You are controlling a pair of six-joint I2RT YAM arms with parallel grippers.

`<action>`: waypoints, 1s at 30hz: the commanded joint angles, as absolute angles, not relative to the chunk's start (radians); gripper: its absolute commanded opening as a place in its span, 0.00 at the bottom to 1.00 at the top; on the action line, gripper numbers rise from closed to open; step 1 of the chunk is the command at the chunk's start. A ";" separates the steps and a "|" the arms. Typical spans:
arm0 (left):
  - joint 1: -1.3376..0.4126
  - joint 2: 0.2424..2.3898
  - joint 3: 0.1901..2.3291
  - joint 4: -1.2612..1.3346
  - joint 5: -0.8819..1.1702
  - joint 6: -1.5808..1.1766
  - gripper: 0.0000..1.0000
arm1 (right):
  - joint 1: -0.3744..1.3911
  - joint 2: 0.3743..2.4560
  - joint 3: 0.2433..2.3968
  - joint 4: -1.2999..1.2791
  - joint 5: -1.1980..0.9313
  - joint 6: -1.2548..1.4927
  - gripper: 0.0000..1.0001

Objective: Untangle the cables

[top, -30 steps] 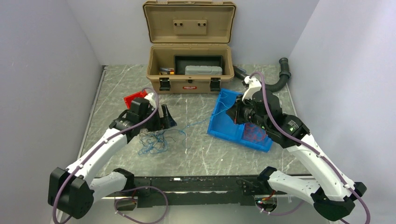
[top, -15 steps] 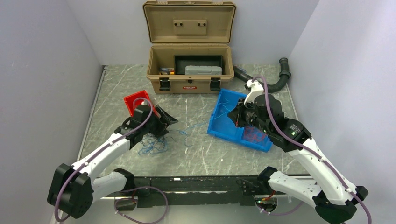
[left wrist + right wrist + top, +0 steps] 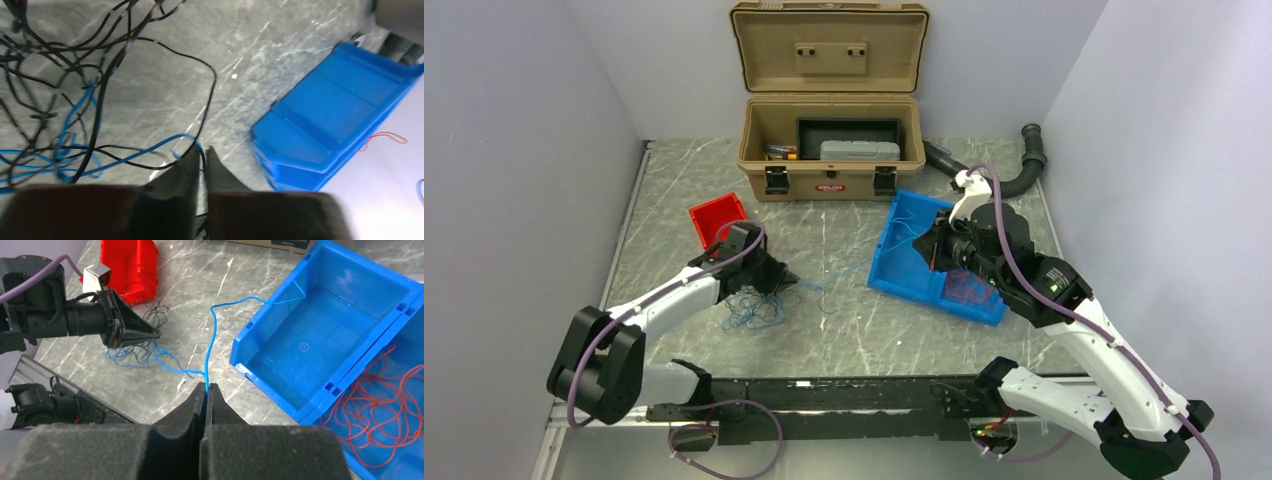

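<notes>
The cables [image 3: 752, 305] lie as a loose tangle of thin blue and black wires on the marble table, left of centre. My left gripper [image 3: 786, 276] is low at the tangle's right edge. Its jaws [image 3: 202, 149] are nearly together, and a blue and a black wire [image 3: 75, 115] run into the slit between them. My right gripper [image 3: 206, 385] hovers over the blue bin's [image 3: 911, 272] left side, shut on one blue cable [image 3: 211, 340]. That cable runs from the tangle [image 3: 135, 352] up through the pads and over the bin rim. Red wires [image 3: 380, 400] lie in the bin's other compartment.
A small red bin [image 3: 717, 215] stands just behind the left gripper. An open tan toolbox [image 3: 829, 150] sits at the back centre, with a black corrugated hose [image 3: 1022, 172] at the back right. The blue bin [image 3: 325, 125] lies tilted right of centre.
My left gripper dropped to the tangle's right edge and closed from wide open to nearly together on wires. The right gripper stayed shut on the blue cable, shifting slightly.
</notes>
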State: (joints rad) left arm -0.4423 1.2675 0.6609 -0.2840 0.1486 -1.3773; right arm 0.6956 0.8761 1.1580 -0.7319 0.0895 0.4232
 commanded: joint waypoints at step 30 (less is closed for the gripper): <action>-0.314 0.912 0.657 -0.346 0.163 -0.747 0.00 | 0.692 0.955 1.311 -0.767 0.386 0.420 0.00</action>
State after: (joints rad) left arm -0.3073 0.9405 0.6281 -0.4519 -0.0235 -0.9565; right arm 0.6910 0.9337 1.3197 -0.8093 0.4591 0.4393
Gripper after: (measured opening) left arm 0.012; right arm 0.018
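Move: The left fingertips, half shut, are at the tangle's blue strand, some 1 cm above it; the blue and black heap lies about 8 cm to the left and 4 cm nearer, the red bin 14 cm left and 11 cm ahead. From the right hand, already pinching the blue cable, that strand is roughly 20 cm left, 5 cm ahead and 22 cm down; the blue bin lies 8 cm right, 9 cm ahead, 22 cm below. The left fingers shut on the blue strand at the tangle and pull it left about 11 cm, then ease back some 3 cm, ending slightly higher. The right hand, still pinching its blue cable, whips away from the tangle to the right and up, about 15 cm across, turning nearly 40 degrees clockwise, then swings part-way back left, down and forward over the blue bin. ##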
